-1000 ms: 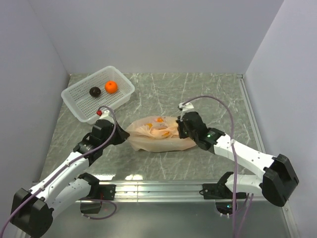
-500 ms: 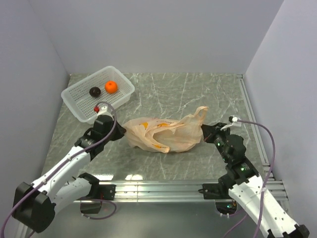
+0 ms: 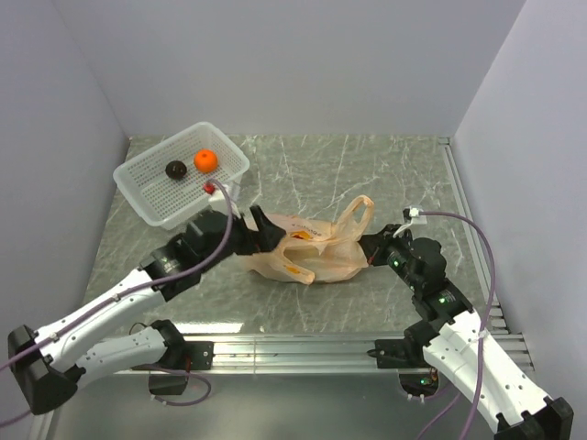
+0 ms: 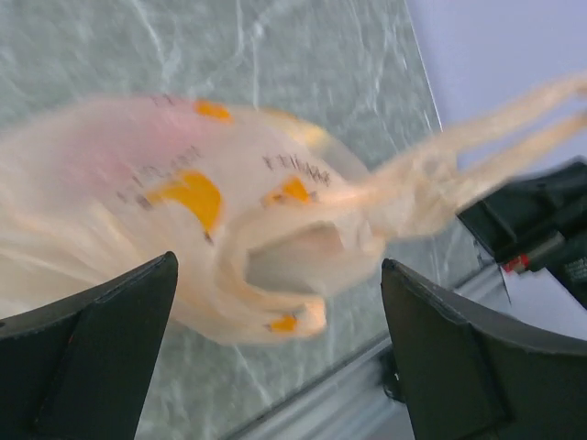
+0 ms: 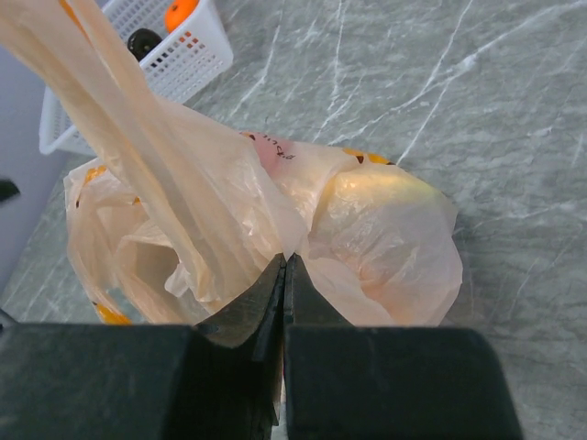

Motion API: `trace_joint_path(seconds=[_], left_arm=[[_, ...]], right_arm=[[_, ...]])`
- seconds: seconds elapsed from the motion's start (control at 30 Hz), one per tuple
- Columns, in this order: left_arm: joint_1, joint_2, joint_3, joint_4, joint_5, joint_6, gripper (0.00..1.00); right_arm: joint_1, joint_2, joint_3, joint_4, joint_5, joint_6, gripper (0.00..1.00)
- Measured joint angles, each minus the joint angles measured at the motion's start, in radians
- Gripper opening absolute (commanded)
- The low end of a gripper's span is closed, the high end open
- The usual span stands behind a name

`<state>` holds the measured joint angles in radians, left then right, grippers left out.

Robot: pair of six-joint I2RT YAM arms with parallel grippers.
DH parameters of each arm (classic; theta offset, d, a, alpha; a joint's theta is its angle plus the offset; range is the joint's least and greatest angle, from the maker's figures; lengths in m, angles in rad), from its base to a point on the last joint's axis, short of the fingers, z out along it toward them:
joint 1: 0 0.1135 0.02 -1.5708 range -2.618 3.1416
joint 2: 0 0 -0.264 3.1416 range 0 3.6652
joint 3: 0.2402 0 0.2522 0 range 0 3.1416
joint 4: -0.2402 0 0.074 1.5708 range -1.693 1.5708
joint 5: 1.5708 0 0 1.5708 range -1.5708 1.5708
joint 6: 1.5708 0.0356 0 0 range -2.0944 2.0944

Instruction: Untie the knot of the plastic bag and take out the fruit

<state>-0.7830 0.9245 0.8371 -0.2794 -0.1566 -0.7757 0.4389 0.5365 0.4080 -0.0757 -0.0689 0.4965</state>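
Observation:
The peach plastic bag [image 3: 312, 252] lies slumped mid-table, one handle loop [image 3: 358, 213] sticking up. No tied knot shows; the handles hang apart and the bag's mouth [image 4: 293, 266] gapes. My left gripper [image 3: 264, 233] is open at the bag's left end, its fingers [image 4: 101, 348] wide on either side of the mouth and touching nothing. My right gripper [image 3: 370, 249] is shut on a fold of the bag's right side [image 5: 284, 261], with a handle strip [image 5: 101, 82] stretched up past it. The fruit shows only as yellow [image 5: 385, 188] and pink [image 5: 275, 151] patches through the plastic.
A white mesh basket [image 3: 151, 192] stands at the back left with an orange tangerine [image 3: 204, 161] and a dark brown round fruit [image 3: 175, 170] in it. The metal rail [image 3: 303, 348] runs along the table's near edge.
My left gripper has let go of the bag's left edge, opened wide and pushed right toward the bag's mouth. My right gripper keeps its grip and has shifted slightly right and up.

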Motion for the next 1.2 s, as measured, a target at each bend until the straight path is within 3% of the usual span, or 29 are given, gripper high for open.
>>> trace_joint_path(seconds=[0.27,0.47,0.57,0.6,0.67,0.7,0.77,0.97,1.2], left_arm=[[-0.244,0.051,-0.166,-0.005,-0.282,-0.242,0.91],[-0.303,0.128,-0.180,0.018,-0.451,-0.342,0.83],[-0.303,0.171,-0.180,0.038,-0.504,-0.367,0.71],[-0.303,0.179,-0.180,0.042,-0.516,-0.370,0.52],[-0.300,0.188,-0.178,0.051,-0.537,-0.370,0.31],[-0.291,0.193,-0.175,0.046,-0.544,-0.366,0.12],[-0.260,0.199,-0.161,0.021,-0.546,-0.349,0.01],[-0.003,0.127,-0.136,-0.072,-0.465,-0.184,0.00],[0.240,0.035,-0.045,-0.166,-0.105,0.064,0.01]], right_arm=[[0.005,0.002,0.002,0.000,-0.008,-0.014,0.00],[0.008,0.004,0.002,0.000,-0.013,-0.017,0.00],[0.009,0.004,0.002,0.000,-0.013,-0.019,0.00],[0.010,0.004,0.002,-0.001,-0.011,-0.019,0.00],[0.010,0.003,0.003,-0.010,-0.007,-0.021,0.00],[0.010,0.003,0.006,-0.020,0.002,-0.023,0.00],[0.010,0.002,0.020,-0.054,0.040,-0.022,0.00],[0.008,0.000,0.090,-0.182,0.255,0.013,0.00],[-0.013,0.057,0.167,-0.242,0.275,0.056,0.00]])
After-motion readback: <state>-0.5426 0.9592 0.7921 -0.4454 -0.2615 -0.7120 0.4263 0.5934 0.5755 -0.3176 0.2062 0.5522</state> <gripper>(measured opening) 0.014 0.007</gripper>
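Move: The near handle flap of the plastic bag, which my open left hand goes for, lies about 12 cm below it, some 3 cm back and 3 cm to the right. The other handle loop stands up roughly 19 cm to the right of my left hand, 4 cm ahead and a few cm lower; the white basket is some 25 cm left and 20 cm ahead. From my right hand, still pinching the bag's right side, that near flap is about 18 cm left, 3 cm back and 6 cm lower. I drop my open left hand about 11 cm, easing back and then forward again as it turns counter-clockwise, and shut its fingers on the bag's plastic by the near handle. Holding that, I pull about 10 cm left, a little forward and up, while my right hand keeps its pinch, swings clockwise and draws about 5 cm right, away from the left. ##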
